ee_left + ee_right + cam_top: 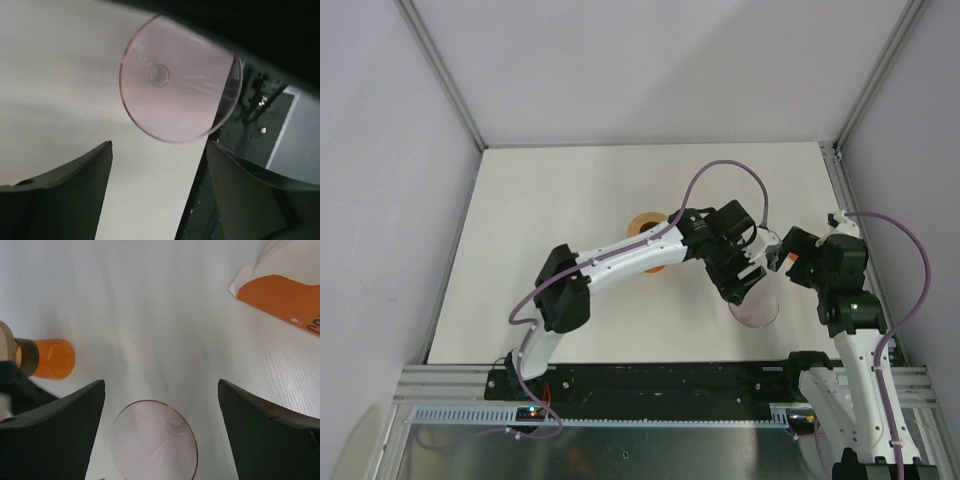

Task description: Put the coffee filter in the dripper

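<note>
The dripper point(754, 309) is a clear, pinkish cone standing on the white table near its front right. It also shows as the dripper point(180, 85) and the dripper point(155, 442). My left gripper point(744, 284) hangs just over its far-left side, and my left gripper point(159, 150) is open with only table between the fingers. My right gripper point(775, 262) is to the dripper's right, and my right gripper point(161, 385) is open and empty above its rim. A white, curved-edged paper sheet point(292, 254), seemingly the coffee filter, lies against the orange packet. I see no paper in the dripper.
An orange packet point(280, 295) lies further right on the table, and a small orange cup point(50, 359) stands well to the left. My left forearm point(630, 255) covers part of the cup from above, and my right gripper covers most of the packet. The table's front edge point(197, 200) runs close to the dripper.
</note>
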`<act>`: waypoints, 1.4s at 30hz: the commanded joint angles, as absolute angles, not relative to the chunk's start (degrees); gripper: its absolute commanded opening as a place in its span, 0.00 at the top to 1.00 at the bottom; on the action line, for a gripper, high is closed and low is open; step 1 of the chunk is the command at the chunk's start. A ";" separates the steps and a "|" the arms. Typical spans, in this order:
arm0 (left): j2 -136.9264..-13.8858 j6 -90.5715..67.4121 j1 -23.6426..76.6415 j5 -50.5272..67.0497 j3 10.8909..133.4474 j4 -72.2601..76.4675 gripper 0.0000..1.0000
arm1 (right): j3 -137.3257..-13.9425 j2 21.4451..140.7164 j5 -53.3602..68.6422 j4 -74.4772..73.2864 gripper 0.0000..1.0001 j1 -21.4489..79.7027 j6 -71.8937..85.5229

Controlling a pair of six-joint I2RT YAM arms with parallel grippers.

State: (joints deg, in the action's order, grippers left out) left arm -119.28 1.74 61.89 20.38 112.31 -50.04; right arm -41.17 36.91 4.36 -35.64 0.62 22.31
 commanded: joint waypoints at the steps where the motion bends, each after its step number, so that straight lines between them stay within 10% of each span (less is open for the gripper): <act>1: -122.42 -1.39 62.35 19.84 117.29 -49.23 0.20 | -43.85 35.51 5.62 -36.18 0.01 0.70 20.73; 12: -126.21 -3.19 62.49 17.84 117.50 -47.92 0.39 | -43.81 34.45 -1.60 -39.33 0.01 0.53 20.14; 28: -126.93 -4.44 62.50 21.37 113.88 -46.95 0.98 | -43.81 32.14 -4.62 -39.43 0.01 -3.77 19.77; 42: -120.53 -3.95 60.79 23.16 112.35 -46.92 1.00 | -43.86 28.69 12.64 -36.58 0.01 -3.79 13.58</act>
State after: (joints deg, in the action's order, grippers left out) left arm -126.61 -3.66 62.08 21.41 113.95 -47.46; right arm -41.39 30.61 2.04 -39.38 -3.64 17.72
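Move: The dripper, the clear pink cone, has its middle about 6 cm to the right of the left hand, 1 cm nearer the base and 9 cm below; the carafe wearing its wooden collar stands some 17 cm to this hand's left and 13 cm farther out. From the right hand, the coffee filter in its orange sleeve lies roughly 12 cm right, 7 cm ahead and 17 cm below, while the dripper is about 5 cm left, 4 cm back and 13 cm down. The left hand sinks about 5 cm onto the dripper's near-left upper rim, drifting some 2 cm right and slightly forward then back, while its widely open fingers close fully and pinch the thin rim wall between their tips. Fingers wide open and touching nothing, the right hand shifts about 4 cm right and slightly back, turning some 10 degrees clockwise, then eases partway back left as it rises a little. ##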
